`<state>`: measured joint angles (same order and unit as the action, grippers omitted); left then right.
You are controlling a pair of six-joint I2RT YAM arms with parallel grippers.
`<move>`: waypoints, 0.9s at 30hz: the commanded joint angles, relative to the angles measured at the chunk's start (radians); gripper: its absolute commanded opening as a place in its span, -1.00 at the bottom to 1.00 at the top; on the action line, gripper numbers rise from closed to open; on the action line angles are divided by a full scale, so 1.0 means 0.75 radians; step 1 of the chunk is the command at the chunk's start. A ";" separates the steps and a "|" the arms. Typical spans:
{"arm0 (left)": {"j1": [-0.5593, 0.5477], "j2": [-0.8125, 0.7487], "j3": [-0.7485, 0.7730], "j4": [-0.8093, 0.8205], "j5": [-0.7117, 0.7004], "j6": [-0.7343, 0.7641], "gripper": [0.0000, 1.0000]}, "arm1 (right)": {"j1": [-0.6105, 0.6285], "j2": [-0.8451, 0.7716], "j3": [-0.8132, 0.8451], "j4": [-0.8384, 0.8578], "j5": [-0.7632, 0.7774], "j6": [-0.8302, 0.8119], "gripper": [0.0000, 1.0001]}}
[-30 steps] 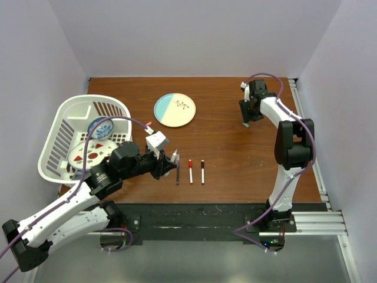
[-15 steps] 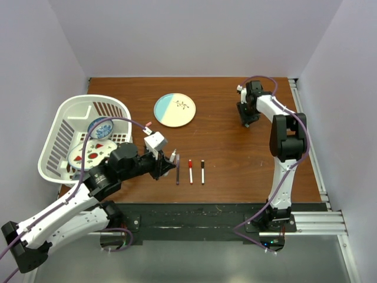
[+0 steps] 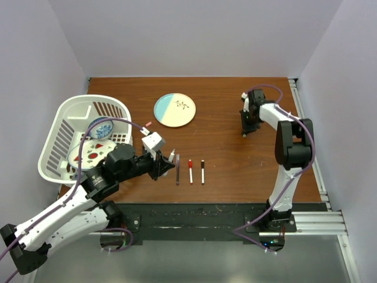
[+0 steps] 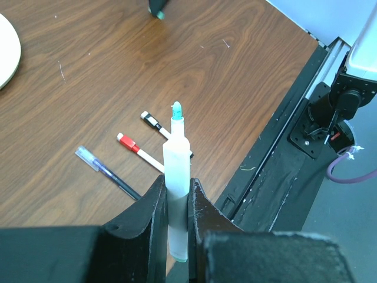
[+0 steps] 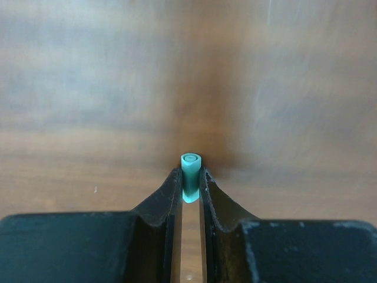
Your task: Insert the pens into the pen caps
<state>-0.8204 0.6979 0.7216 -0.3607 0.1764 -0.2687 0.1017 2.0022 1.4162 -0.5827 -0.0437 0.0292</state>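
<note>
My left gripper (image 4: 177, 184) is shut on a white-barrelled pen (image 4: 176, 159) that stands upright between the jaws, its green tip bare and pointing up. From above, this gripper (image 3: 167, 164) hovers just left of three pens lying side by side on the table. These are a dark purple pen (image 3: 177, 175), a red-capped pen (image 3: 190, 171) and a black-capped pen (image 3: 202, 171). Far right at the back, my right gripper (image 5: 189, 177) is shut on a small green pen cap (image 5: 190, 168), pinched at the fingertips just above the wood. A tiny pink cap (image 3: 148, 124) lies by the basket.
A white laundry-style basket (image 3: 59, 138) holding patterned dishes sits at the left edge. A cream and blue plate (image 3: 175, 109) lies at the back centre. The table's front edge and a black rail (image 4: 283, 153) run close in front of the three pens.
The right gripper has closed onto the green cap and shifted slightly nearer. The left gripper, still holding its pen, has hardly moved.
</note>
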 commanded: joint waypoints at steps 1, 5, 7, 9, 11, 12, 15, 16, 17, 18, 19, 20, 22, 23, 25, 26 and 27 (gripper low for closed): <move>0.000 -0.024 -0.007 0.045 -0.002 0.005 -1.00 | 0.020 -0.190 -0.262 0.165 -0.150 0.235 -1.00; 0.000 -0.012 -0.005 0.057 0.008 -0.044 -1.00 | 0.073 -0.348 -0.540 0.343 -0.207 0.374 -1.00; 0.002 0.004 -0.009 0.102 0.075 -0.110 -1.00 | 0.108 -0.466 -0.628 0.467 -0.226 0.480 -1.00; 0.000 0.010 -0.072 0.188 0.137 -0.179 -1.00 | 0.204 -0.599 -0.743 0.556 -0.253 0.582 -1.00; 0.000 0.022 -0.170 0.378 0.235 -0.292 -1.00 | 0.314 -0.691 -0.826 0.682 -0.277 0.652 -1.00; 0.002 0.035 -0.199 0.441 0.257 -0.329 -1.00 | 0.351 -0.781 -0.855 0.727 -0.289 0.729 -1.00; -0.002 0.106 -0.279 0.677 0.349 -0.437 -1.00 | 0.480 -0.922 -0.925 0.905 -0.263 0.844 -1.00; -0.002 0.131 -0.287 0.742 0.362 -0.464 -1.00 | 0.529 -1.012 -0.935 0.918 -0.239 0.867 -1.00; -0.002 0.173 -0.297 0.771 0.370 -0.476 -1.00 | 0.549 -1.066 -0.964 0.938 -0.222 0.893 -1.00; -0.002 0.192 -0.303 0.800 0.378 -0.486 -1.00 | 0.566 -1.109 -0.982 1.005 -0.218 0.946 -1.00; 0.000 0.211 -0.306 0.857 0.382 -0.509 -1.00 | 0.592 -1.190 -1.002 1.036 -0.220 0.975 -1.00; 0.000 0.243 -0.316 0.888 0.386 -0.521 -1.00 | 0.605 -1.223 -1.039 1.067 -0.224 1.002 -1.00; -0.002 0.276 -0.318 0.981 0.405 -0.558 -1.00 | 0.625 -1.285 -1.082 1.179 -0.252 1.078 -1.00; -0.002 0.309 -0.314 1.012 0.413 -0.572 -1.00 | 0.627 -1.331 -1.139 1.226 -0.269 1.108 -1.00; 0.000 0.341 -0.316 1.104 0.442 -0.611 -1.00 | 0.642 -1.375 -1.201 1.394 -0.308 1.206 -1.00; -0.002 0.372 -0.312 1.133 0.450 -0.621 -1.00 | 0.646 -1.413 -1.250 1.443 -0.310 1.231 -1.00; -0.002 0.389 -0.310 1.156 0.458 -0.631 -1.00 | 0.648 -1.430 -1.270 1.506 -0.308 1.274 -1.00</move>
<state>-0.8204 0.9470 0.4820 0.2916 0.4610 -0.6720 0.5743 0.9768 0.5518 0.3069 -0.2417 0.8253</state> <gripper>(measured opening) 0.163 0.148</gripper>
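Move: From the right hand, the bare tip-up marker stands about 25 cm back, 34 cm left and 23 cm higher. The black-capped marker lies some 17 cm back and 21 cm left of that hand, the red-capped one equally far back and 26 cm left, both just below it. From the left hand, the green cap is roughly 26 cm ahead, 34 cm right and 21 cm below; the dark pen lies 9 cm ahead, 3 cm right, 22 cm down. Back and low at first, then swinging left and climbing, the right hand carries the still-pinched green cap some 20 cm left, 17 back and 21 up towards the marker, its fingers turning some 65 degrees from pointing down to pointing left. The left hand keeps its hold on the marker and moves about 7 cm right to meet the cap, dipping and partly rising again as its wrist turns. ##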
